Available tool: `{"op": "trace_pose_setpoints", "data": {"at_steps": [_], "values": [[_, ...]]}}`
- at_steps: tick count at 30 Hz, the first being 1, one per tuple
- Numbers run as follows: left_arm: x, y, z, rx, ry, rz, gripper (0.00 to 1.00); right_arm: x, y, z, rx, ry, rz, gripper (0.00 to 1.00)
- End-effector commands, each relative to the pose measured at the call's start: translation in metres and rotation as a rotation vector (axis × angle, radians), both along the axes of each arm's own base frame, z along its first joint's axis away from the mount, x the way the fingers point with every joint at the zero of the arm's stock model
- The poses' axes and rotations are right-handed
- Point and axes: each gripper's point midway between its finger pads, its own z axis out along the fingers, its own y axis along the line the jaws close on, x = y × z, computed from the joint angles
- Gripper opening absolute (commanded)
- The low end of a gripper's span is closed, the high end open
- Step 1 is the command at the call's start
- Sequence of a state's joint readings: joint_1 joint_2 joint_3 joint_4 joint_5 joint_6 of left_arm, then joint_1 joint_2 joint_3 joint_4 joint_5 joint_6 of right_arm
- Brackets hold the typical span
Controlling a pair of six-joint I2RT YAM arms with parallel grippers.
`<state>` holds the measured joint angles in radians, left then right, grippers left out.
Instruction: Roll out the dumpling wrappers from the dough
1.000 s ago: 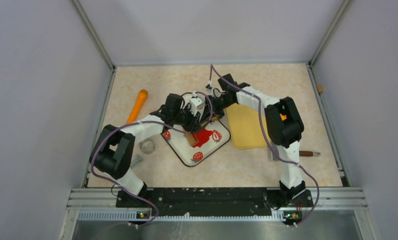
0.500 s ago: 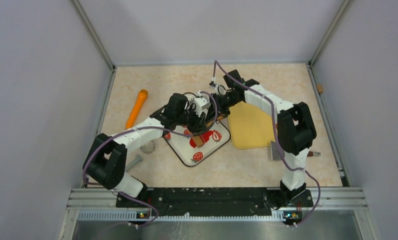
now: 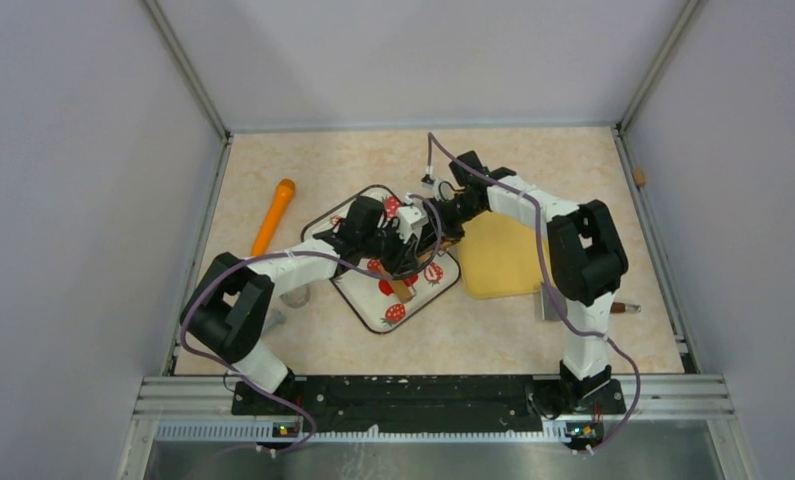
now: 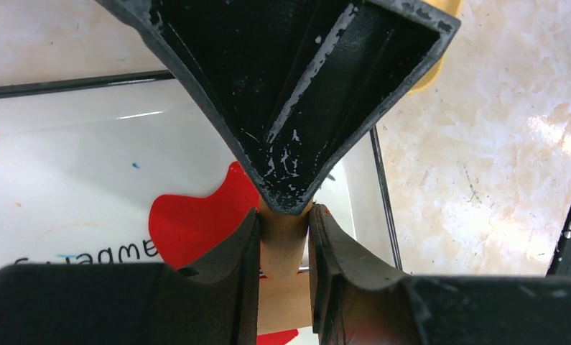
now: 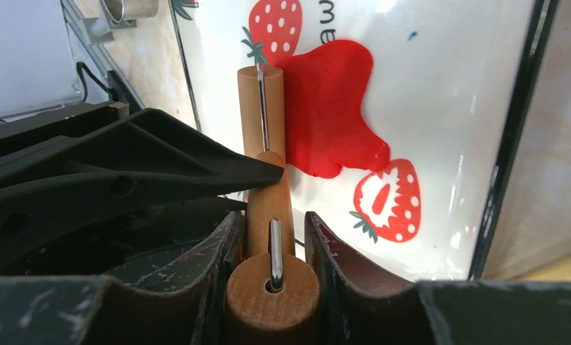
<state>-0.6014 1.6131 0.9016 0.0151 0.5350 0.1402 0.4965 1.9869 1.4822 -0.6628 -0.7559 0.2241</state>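
Note:
The dough (image 5: 332, 108) is a flattened, irregular red blob on the white strawberry-printed mat (image 3: 373, 305), also seen as dough (image 4: 196, 223) under the left wrist. A small wooden roller (image 5: 262, 108) lies across the blob's edge, its near end showing as roller (image 3: 403, 290) from above. My left gripper (image 4: 284, 215) is shut on the roller's wooden handle (image 4: 282, 248). My right gripper (image 5: 271, 223) is shut on the roller's other wooden end, facing the left one. Both meet over the mat, left gripper (image 3: 398, 248) and right gripper (image 3: 431, 228). The dumpling wrappers are out of view.
An orange tool (image 3: 273, 215) lies at the left. A yellow board (image 3: 498, 255) sits right of the mat. A scraper (image 3: 551, 300) with a brown handle lies to the right of it. A clear ring (image 3: 295, 293) and a metal piece (image 3: 270, 322) rest near the left arm.
Both arms have moved together, carrying the roller across the dough toward the mat's near right side. Both grips are unchanged.

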Motion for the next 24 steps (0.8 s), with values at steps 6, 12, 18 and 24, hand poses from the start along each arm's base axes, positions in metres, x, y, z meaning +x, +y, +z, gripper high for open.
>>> {"op": "trace_pose_setpoints", "data": {"at_steps": [6, 12, 18, 24], "values": [[-0.021, 0.004, 0.007, -0.060, -0.011, -0.038, 0.00, -0.004, 0.038, -0.036, -0.047, -0.114, 0.101, 0.00], [-0.026, 0.013, 0.008, -0.058, 0.006, -0.018, 0.00, -0.007, 0.047, -0.035, -0.038, -0.110, 0.114, 0.00], [-0.031, 0.014, 0.051, -0.106, -0.097, -0.063, 0.07, 0.006, 0.069, 0.023, 0.077, -0.189, 0.119, 0.00], [-0.038, 0.022, 0.065, -0.089, -0.425, -0.205, 0.54, 0.000, 0.060, 0.047, 0.106, -0.199, 0.114, 0.00]]}}
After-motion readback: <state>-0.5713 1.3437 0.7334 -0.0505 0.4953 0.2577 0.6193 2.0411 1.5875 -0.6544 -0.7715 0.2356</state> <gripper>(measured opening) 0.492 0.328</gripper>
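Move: The red dough lies on the strawberry tray about 2 cm left and 1 cm ahead of the left hand, some 5 cm below it. From the right hand it is about 7 cm left, 1 cm back and 6 cm below. The large wooden roller, whose handle both hands already grip, sits some 3 cm left, 2 cm back and 4 cm below the left hand. The yellow board's middle is about 20 cm right and 8 cm ahead of the left hand. The roller is drawn leftward and somewhat back across the dough, pressed low by both hands, which travel about 5 cm side by side and sink slightly at first. Towards the end both rise, the left by some 2.5 cm from its lowest, tipping slightly as its fingers open and release the handle; the right keeps its pinch. ##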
